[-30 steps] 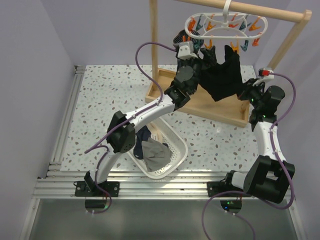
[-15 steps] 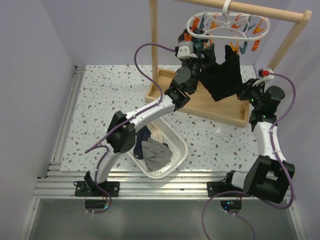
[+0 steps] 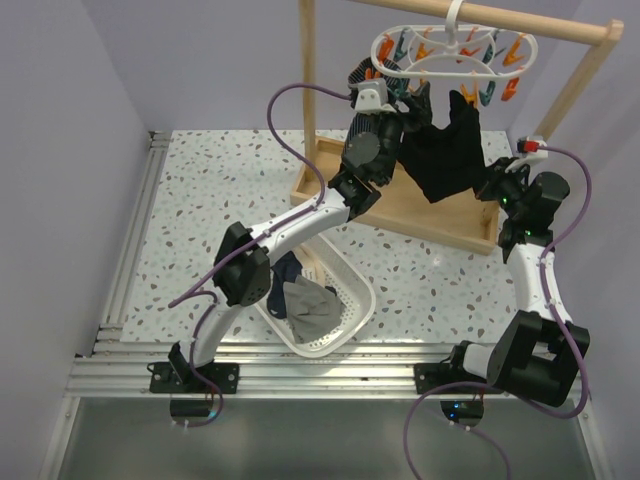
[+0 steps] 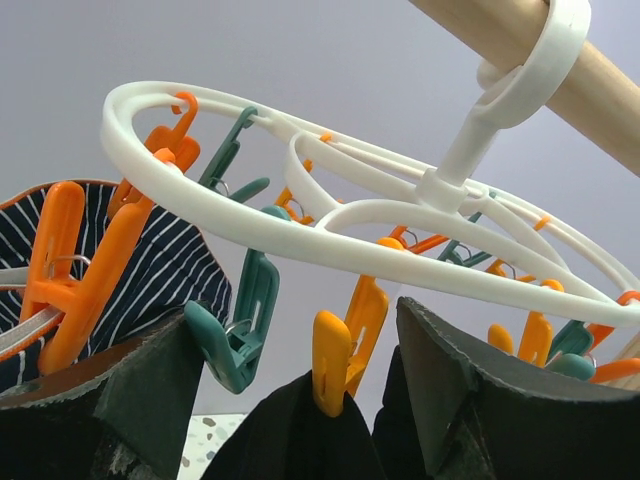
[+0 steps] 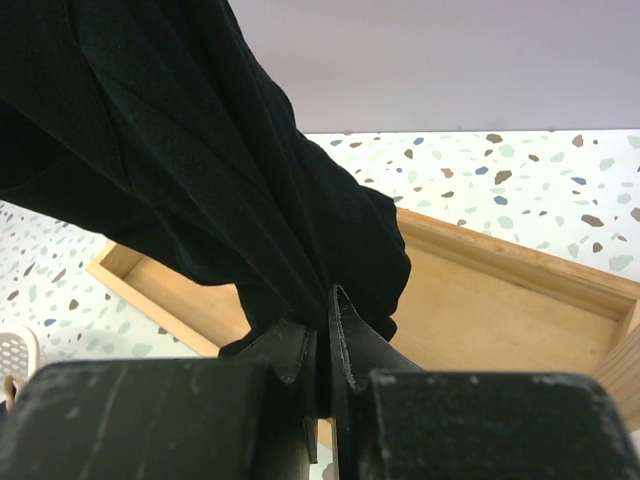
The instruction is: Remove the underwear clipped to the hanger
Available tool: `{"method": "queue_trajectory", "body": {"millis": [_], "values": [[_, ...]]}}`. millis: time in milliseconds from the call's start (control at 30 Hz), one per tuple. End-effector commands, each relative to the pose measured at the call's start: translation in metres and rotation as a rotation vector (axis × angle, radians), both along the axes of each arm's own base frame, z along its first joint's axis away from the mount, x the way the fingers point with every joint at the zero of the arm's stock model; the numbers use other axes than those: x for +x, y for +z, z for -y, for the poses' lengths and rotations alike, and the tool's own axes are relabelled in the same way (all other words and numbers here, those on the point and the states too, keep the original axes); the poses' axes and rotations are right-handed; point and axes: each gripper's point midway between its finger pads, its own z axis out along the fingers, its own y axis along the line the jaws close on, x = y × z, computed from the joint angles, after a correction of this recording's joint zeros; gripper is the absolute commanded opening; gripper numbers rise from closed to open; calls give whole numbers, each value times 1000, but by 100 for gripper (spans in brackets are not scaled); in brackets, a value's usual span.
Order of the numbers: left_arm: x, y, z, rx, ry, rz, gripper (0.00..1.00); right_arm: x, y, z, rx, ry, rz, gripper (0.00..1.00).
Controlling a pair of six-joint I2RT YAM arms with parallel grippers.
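Note:
The white oval hanger (image 3: pixel 455 52) hangs by its hook from the wooden rail, ringed with orange and teal clips. Black underwear (image 3: pixel 445 150) droops from it, pinched at the top by an orange clip (image 4: pixel 335 372). My left gripper (image 3: pixel 398 98) is raised right under the ring (image 4: pixel 300 232), open, with its fingers (image 4: pixel 440 370) on either side of that orange clip and the black cloth (image 4: pixel 300 435). A teal clip (image 4: pixel 238 340) sits by the left finger. Navy-and-white striped underwear (image 4: pixel 165 265) hangs at the left. My right gripper (image 5: pixel 325 312) is shut on the lower edge of the black underwear (image 5: pixel 200 150).
The wooden rail frame has a tray base (image 3: pixel 400 210) under the hanger and a slanted top rail (image 3: pixel 560 25). A white perforated basket (image 3: pixel 345 320) near the left arm's base holds a grey garment (image 3: pixel 310 302) and a dark one.
My left gripper has risen slightly closer to the hanger ring and its jaws have narrowed a little. The hanger has swayed slightly. The right arm has not moved.

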Motion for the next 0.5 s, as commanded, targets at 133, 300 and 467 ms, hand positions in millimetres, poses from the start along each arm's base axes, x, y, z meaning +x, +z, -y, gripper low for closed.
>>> {"method": "queue_trajectory", "body": {"millis": [133, 300, 467], "values": [[-14, 52, -17, -86, 4, 92, 75, -1, 4, 1, 7, 2, 14, 0], [-14, 54, -15, -92, 2, 100, 51, -1, 4, 1, 2, 0, 13, 0], [-14, 57, -15, -96, -6, 107, 31, -1, 3, 1, 5, 0, 9, 0]]}}
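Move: The teal clip I'm after hangs between my open left fingers, about 2 cm left, 1 cm ahead and 2 cm above their midpoint. The yellow clip is some 2 cm right and 3 cm ahead, the striped underwear about 8 cm left and 4 cm ahead. The black underwear's middle is roughly 8 cm right, 3 cm back and 10 cm down. From my right hand, the teal clip is around 19 cm left, 8 cm ahead and 19 cm up. I ease my left hand straight up about 1.5 cm under the hanger's near rim and, most of the way up, close the fingers from wide open to roughly a third, until they pinch the teal clip between both tips. The wrist barely turns. My right hand stays put, still shut on the free end of the black underwear. ##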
